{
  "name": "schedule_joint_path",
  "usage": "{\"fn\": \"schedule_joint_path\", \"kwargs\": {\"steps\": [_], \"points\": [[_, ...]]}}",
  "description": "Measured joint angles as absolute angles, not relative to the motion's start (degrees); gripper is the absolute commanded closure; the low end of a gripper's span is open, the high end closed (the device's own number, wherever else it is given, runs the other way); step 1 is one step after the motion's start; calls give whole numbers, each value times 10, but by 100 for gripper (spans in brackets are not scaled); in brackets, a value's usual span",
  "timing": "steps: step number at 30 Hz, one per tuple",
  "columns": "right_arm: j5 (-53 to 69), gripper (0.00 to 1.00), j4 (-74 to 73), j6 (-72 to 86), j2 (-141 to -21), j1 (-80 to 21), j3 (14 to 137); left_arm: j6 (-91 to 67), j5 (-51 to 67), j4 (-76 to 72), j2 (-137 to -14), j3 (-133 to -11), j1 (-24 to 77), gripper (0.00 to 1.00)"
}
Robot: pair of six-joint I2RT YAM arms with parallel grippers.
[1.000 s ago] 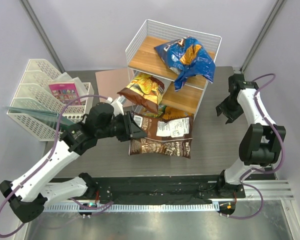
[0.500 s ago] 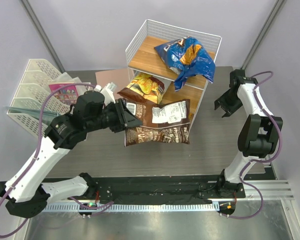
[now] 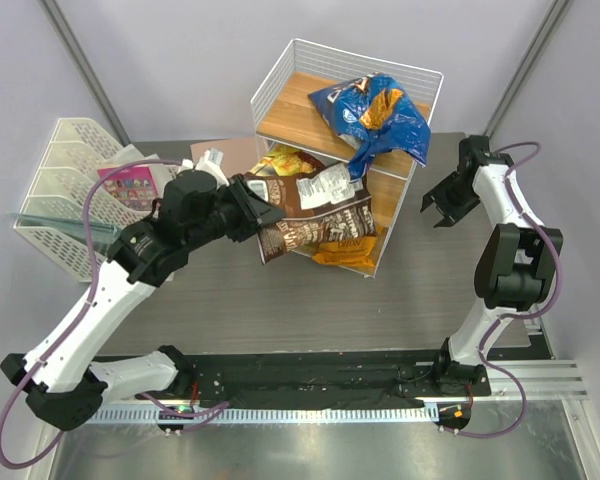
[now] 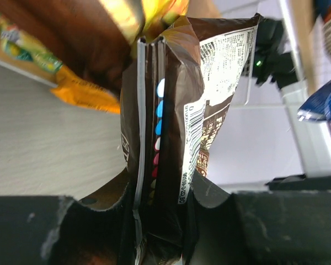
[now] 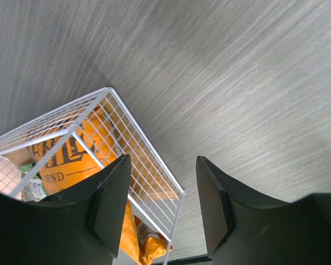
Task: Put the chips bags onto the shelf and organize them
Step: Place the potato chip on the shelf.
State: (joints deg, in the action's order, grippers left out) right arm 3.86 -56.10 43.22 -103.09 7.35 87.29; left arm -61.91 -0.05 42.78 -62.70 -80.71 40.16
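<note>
My left gripper [image 3: 263, 212] is shut on the edge of the dark brown chips bag [image 3: 315, 215] and holds it in the air against the front of the shelf [image 3: 280, 75]. In the left wrist view the bag [image 4: 171, 99] stands on edge between the jaws of that gripper [image 4: 157, 187]. A blue Doritos bag [image 3: 375, 115] lies on the top board. An orange bag [image 3: 345, 250] shows on the lowest tier under the held bag. A brown-and-yellow bag [image 3: 288, 160] is mostly hidden behind it. My right gripper [image 3: 442, 205] hangs open beside the shelf's right side, with the wire corner [image 5: 138, 149] by its left finger.
A white mesh file tray [image 3: 65, 215] holding a pink card packet [image 3: 130, 183] stands at the left. A flat brown board [image 3: 225, 152] lies behind my left arm. The grey table [image 3: 280, 310] stretches in front of the shelf.
My left arm has swung the dark brown bag further up and back against the shelf front. The right gripper has drifted slightly toward the shelf.
</note>
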Motion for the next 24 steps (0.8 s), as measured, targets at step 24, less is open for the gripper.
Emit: {"fn": "schedule_joint_path", "kwargs": {"steps": [24], "points": [[113, 44, -550, 435, -1126, 74, 1054, -716, -157, 187, -794, -828, 474, 100]]}}
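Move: The brown chips bag, still pinched in the left hand, is bound for the middle shelf, whose centre lies about 11 cm ahead, 14 cm right and 8 cm below. The yellow chips bag lies on that shelf roughly 11 cm ahead, 5 cm right; the blue bag is up on the top shelf, 10 cm ahead, 17 cm right; the orange bag is on the bottom shelf, 5 cm ahead, 17 cm right. From the right hand the middle shelf's centre is some 20 cm left and 3 cm ahead. The brown chips bag goes into the gap under the top shelf, carried about 12 cm by the left hand's unchanged grip: first mainly forward, rising 3 cm, then swinging more to the right and sinking again by some 2 cm, as the wrist turns about 15 degrees. The empty right hand, still part open, travels 8 cm forward beside the rack, rising 4 cm late on. ##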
